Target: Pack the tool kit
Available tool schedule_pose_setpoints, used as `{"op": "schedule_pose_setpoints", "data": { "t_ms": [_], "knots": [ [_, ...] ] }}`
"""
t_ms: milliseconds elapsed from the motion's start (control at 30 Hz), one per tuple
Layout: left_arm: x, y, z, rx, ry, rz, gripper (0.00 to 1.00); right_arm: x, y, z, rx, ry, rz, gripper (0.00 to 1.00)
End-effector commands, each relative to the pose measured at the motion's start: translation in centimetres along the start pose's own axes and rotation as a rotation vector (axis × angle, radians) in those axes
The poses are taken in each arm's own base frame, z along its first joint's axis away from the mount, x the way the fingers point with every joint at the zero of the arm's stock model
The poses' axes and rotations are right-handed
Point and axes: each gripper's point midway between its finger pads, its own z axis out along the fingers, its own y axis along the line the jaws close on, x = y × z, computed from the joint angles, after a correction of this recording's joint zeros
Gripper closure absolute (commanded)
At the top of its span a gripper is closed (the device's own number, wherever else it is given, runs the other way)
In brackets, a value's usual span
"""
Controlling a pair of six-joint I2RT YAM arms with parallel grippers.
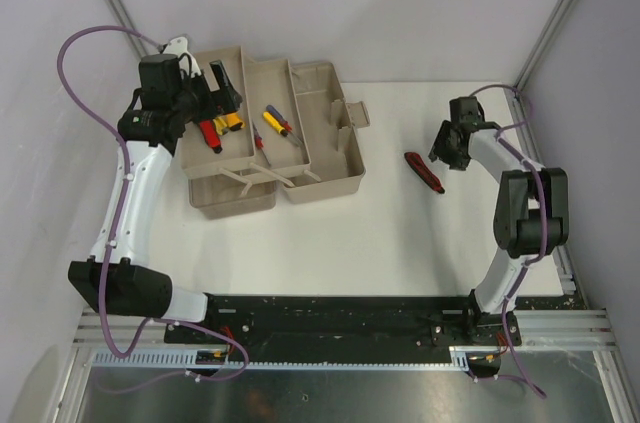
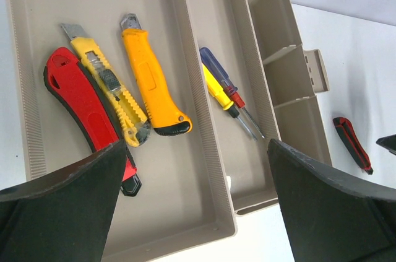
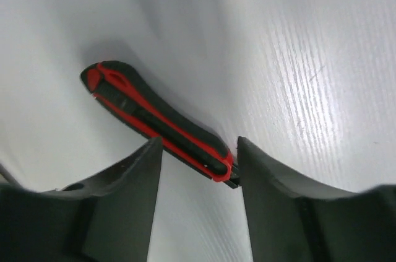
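Observation:
The beige tool kit box (image 1: 322, 161) stands open on the white table with its trays swung out to the left. The left tray (image 2: 179, 212) holds a red cutter (image 2: 77, 98), a slim yellow cutter (image 2: 105, 85) and a thick yellow knife (image 2: 151, 82). Three small screwdrivers (image 2: 224, 87) lie in the middle tray. My left gripper (image 2: 197, 150) hovers open above the left tray, holding nothing. A red-and-black cutter (image 3: 154, 116) lies on the table right of the box. My right gripper (image 3: 199, 144) is still off to the right of it, fingers apart, not clamped.
The box's deep compartment (image 1: 330, 113) with dividers faces the right arm. Grey walls enclose the table at back and sides. White tabletop (image 1: 400, 243) stretches between the box and the arm bases.

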Motion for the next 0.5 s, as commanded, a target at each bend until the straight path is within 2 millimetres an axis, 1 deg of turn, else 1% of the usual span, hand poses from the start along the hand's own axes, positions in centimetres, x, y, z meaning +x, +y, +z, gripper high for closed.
{"op": "schedule_pose_setpoints", "data": {
  "t_ms": [0,67,133,200,300,367,467],
  "knots": [
    [-1.0,-0.3,-1.2,0.003,-0.047,0.007,0.01,-2.5,2.0,-3.3,0.016,-0.162,-0.098,0.37],
    [-1.1,-0.4,-1.3,0.009,-0.049,0.006,0.01,-2.1,3.3,-3.2,-0.016,-0.164,-0.172,0.29],
    [-1.1,-0.6,-1.5,0.02,-0.049,0.005,0.01,-1.1,4.4,-2.4,-0.058,-0.135,-0.238,0.25],
    [-1.1,-0.8,-1.7,0.031,-0.05,0.007,0.01,-0.3,5.0,-1.5,-0.094,-0.104,-0.29,0.23],
    [-1.3,-1.1,-1.9,0.043,-0.056,0.01,0.0,0.5,5.2,0.1,-0.104,-0.075,-0.343,0.21],
    [-1.5,-1.3,-2.1,0.051,-0.062,0.015,0.01,0.4,4.8,0.9,-0.075,-0.076,-0.365,0.21],
    [-1.8,-1.5,-2.4,0.059,-0.069,0.019,0.0,0.3,4.4,1.6,-0.055,-0.08,-0.388,0.21]
  ]
}}
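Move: The black-and-red utility knife lies alone on the table, its middle about 5 cm left of the right hand, 2 cm ahead and 5 cm below, its near end angled right. The toolbox's open bin section stands some 31 cm to the right hand's left and 12 cm ahead, at about its height; the bin's latch flap is about 23 cm left and 16 cm ahead. From the left hand, the knife is roughly 55 cm right, 5 cm ahead and 31 cm below. The right hand arcs about 5 cm left towards the middle of the utility knife, rising some 3 cm on the way and then sinking again to roughly its starting height, with hardly any forward travel. As it goes it swings round counter-clockwise by nearly 20 degrees and the fingers spread from about half open to four-fifths, coming in above the knife handle with no touch to be seen. ##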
